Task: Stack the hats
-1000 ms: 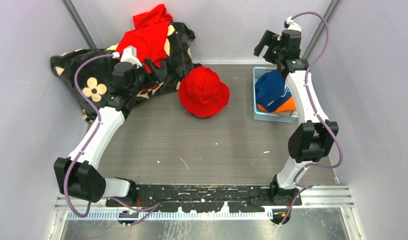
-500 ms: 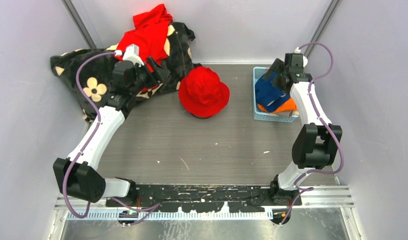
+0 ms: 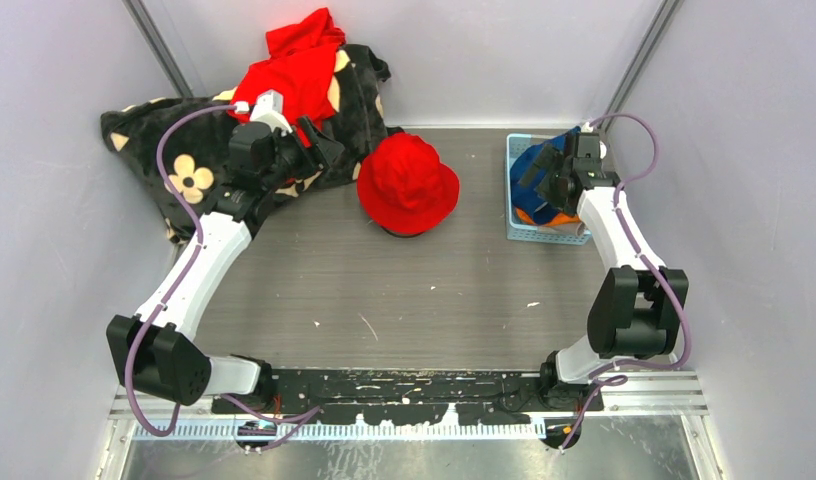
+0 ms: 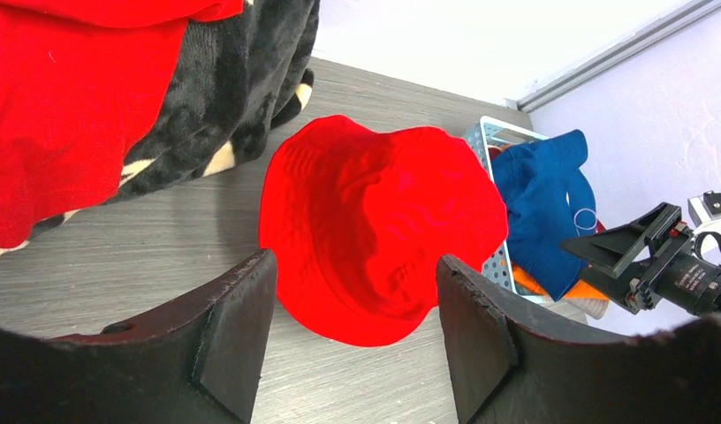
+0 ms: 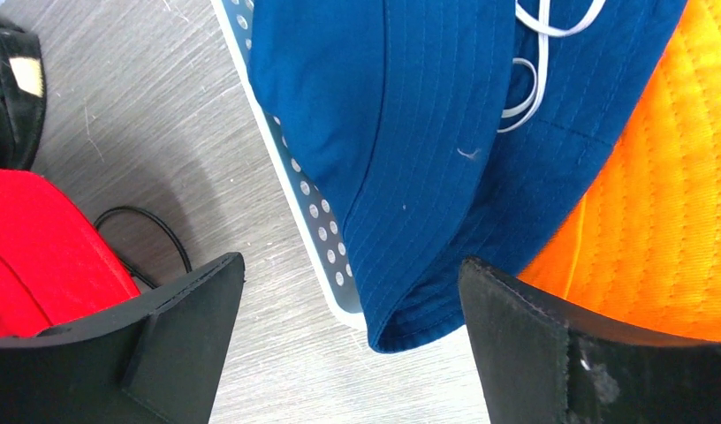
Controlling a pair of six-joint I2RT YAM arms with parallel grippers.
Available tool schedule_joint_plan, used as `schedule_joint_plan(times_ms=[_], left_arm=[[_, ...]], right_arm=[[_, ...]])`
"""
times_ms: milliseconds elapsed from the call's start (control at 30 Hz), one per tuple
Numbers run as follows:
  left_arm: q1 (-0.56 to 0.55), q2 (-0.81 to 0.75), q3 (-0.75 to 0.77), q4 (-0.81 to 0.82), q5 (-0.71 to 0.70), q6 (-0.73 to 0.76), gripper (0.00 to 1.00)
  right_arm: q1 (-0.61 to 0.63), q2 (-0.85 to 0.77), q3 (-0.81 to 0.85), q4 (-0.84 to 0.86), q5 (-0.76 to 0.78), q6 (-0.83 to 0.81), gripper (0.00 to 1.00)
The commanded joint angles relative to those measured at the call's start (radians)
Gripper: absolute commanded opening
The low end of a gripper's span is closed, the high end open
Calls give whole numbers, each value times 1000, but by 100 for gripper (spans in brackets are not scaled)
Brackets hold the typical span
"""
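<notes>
A red hat (image 3: 408, 183) (image 4: 379, 225) lies crown up on the table, at the back in the middle. My left gripper (image 3: 322, 148) (image 4: 357, 344) hovers open just left of it, empty, apart from the brim. A blue hat (image 3: 540, 175) (image 5: 410, 132) lies on top of an orange hat (image 3: 569, 212) (image 5: 657, 212) in a pale blue basket (image 3: 544, 235) (image 5: 313, 221), its brim hanging over the basket's rim. My right gripper (image 3: 536, 165) (image 5: 352, 344) stands open low over that brim, one finger on each side, holding nothing.
A black blanket with cream flowers (image 3: 174, 150) (image 4: 224, 97) is heaped at the back left, with a bright red garment (image 3: 294, 70) (image 4: 56, 115) on it, close behind my left gripper. Side walls stand near both arms. A thin black cord (image 5: 154, 234) shows under the red hat.
My right arm has swung down from up by the back wall to the blue hat in the basket. The left gripper has edged slightly right. Both stayed open.
</notes>
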Motion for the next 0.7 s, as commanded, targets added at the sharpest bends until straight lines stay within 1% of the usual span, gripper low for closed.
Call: schedule_joint_plan(times_ms=[0,100,233,333,533,667], left_arm=[[-5,-24,22,18,12,-1,66],[-6,-24,22,15,11,-1,66],[-6,-24,24,15,4,2,66],[-6,-20,30,11,0,5,66],[-6,-18,33,5,-7,11,66],[-6,-14,34,4,-6,12,66]], right_arm=[[2,-44,-25,57,-8,9,94],[1,-24,-27,71,-8,7,89],[-6,4,-15,99,-6,12,75],[-15,36,8,112,-3,17,67],[-38,98,32,111,-10,18,65],[-49,88,21,137,4,31,58]])
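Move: The blue hat lies on top of the basket's load, its middle some 5 cm straight ahead of my right hand and about 6 cm below it. The orange hat shows under it, roughly 6 cm to my right, level with me and 9 cm down. The red hat on the stand is some 29 cm to my left, about level ahead and 4 cm lower. From my left hand the blue hat is about 5 cm ahead, 45 cm to the right and 20 cm below. I narrow my wide-open right fingers by about a third over the near fold of the blue hat, holding them apart with cloth between them. Meanwhile I sink about 4 cm onto it, mostly in the second half, and after a tiny draw back I edge just over 1 cm forward and 1.5 cm right. My tips end close about the fold, with no grip on it yet. ##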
